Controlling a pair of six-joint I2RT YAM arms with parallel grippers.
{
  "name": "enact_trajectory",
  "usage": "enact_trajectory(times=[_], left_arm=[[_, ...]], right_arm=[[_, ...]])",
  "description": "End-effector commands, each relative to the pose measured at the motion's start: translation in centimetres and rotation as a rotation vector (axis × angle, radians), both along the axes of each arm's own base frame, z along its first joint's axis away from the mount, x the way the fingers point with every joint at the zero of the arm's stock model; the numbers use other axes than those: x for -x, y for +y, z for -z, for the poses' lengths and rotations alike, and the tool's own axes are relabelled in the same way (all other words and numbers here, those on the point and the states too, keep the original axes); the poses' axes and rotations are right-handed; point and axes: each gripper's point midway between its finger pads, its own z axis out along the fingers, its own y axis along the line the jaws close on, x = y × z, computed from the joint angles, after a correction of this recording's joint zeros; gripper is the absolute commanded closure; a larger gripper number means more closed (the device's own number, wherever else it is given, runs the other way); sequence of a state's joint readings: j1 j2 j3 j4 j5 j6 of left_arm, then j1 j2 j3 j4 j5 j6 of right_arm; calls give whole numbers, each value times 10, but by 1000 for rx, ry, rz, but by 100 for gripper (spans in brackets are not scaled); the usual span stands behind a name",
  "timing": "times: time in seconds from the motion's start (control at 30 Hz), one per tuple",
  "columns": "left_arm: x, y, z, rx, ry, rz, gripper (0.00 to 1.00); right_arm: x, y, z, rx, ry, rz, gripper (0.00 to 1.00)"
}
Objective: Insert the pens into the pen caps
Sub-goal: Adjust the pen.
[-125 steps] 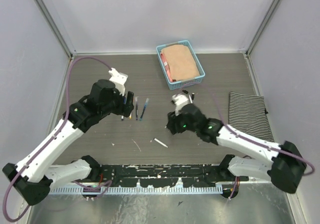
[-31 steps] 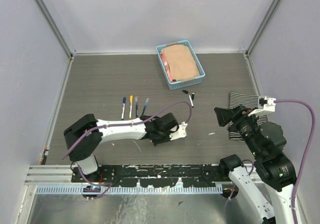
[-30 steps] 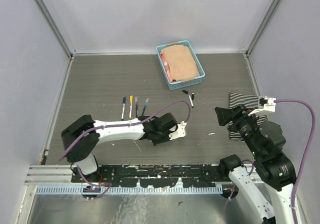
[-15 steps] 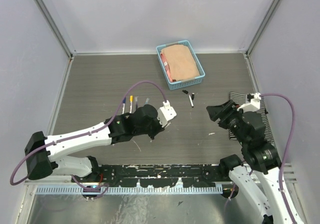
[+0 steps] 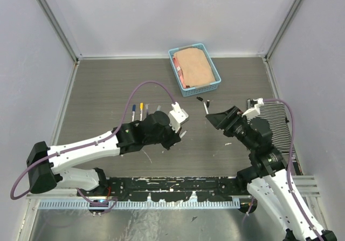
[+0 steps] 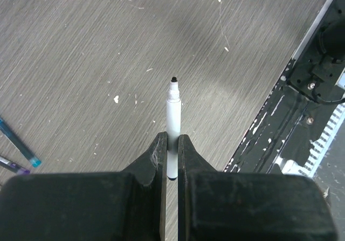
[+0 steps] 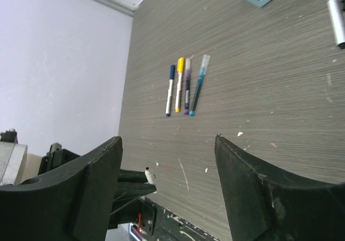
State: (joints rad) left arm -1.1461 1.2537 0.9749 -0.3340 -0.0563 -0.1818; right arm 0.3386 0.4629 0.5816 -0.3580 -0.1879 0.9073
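Observation:
My left gripper [image 6: 171,139] is shut on a white pen [image 6: 172,123], whose bare black tip points away from the wrist, above the floor. From above, that gripper [image 5: 173,138] hangs over the middle of the table. My right gripper [image 5: 218,119] is open and empty to its right, and in its own view [image 7: 168,138] it faces the held pen [image 7: 147,174]. Several pens with coloured caps [image 7: 183,86] [image 5: 141,108] lie side by side, partly hidden by the left arm. Another pen [image 5: 205,107] lies beside a black pen cap [image 5: 199,98] below the basket.
A blue basket [image 5: 174,64] holding a tan cloth stands at the back centre. A striped cloth [image 5: 276,123] lies at the right edge. The black rail [image 5: 172,187] runs along the near edge, and white flecks dot the table top.
My right arm has swung left toward the table's middle and its jaws have opened wider. My left arm has lifted the white pen from low near the front and moved it back.

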Motion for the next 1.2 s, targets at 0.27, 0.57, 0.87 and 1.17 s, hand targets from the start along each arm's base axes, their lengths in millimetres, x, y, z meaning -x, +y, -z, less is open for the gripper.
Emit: enact_trajectory(times=[0.27, 0.57, 0.87, 1.17], left_arm=[[-5, -14, -31, 86, 4, -25, 100], [-6, -14, -33, 88, 4, -26, 100], [-8, -14, -37, 94, 2, -41, 100], [-10, -14, -39, 94, -3, -53, 100]], right_arm=[[9, 82, -10, 6, -58, -121, 28], [11, 96, 2, 1, -28, -118, 42], [17, 109, 8, -7, -6, -164, 53], [23, 112, 16, 2, 27, -178, 69]])
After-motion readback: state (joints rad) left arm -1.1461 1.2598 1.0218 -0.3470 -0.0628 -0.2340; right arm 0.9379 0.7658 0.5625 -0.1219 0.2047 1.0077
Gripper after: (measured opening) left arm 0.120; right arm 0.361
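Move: The white pen stands upright at a slant in the left hand's fingers, its middle about 2 cm right of and 2 cm above that hand point. From the right hand, the pen's middle is roughly 13 cm left, 4 cm back and 6 cm lower. The teal pen on the table lies some 15 cm ahead of the right hand, 27 cm left and 22 cm below, while the spare white pen lies about 20 cm straight ahead and 23 cm below. The right hand swings about 11 cm left, sinking and drawing back some 3 cm, to bring its fingers around the bare tip end of the white pen; most of the way is covered quickly, then it creeps the last bit while the fingers close to about half their starting gap. The left hand keeps its pinch on the pen's lower part and lifts it about 1.5 cm early on, then holds it there for the other hand. ##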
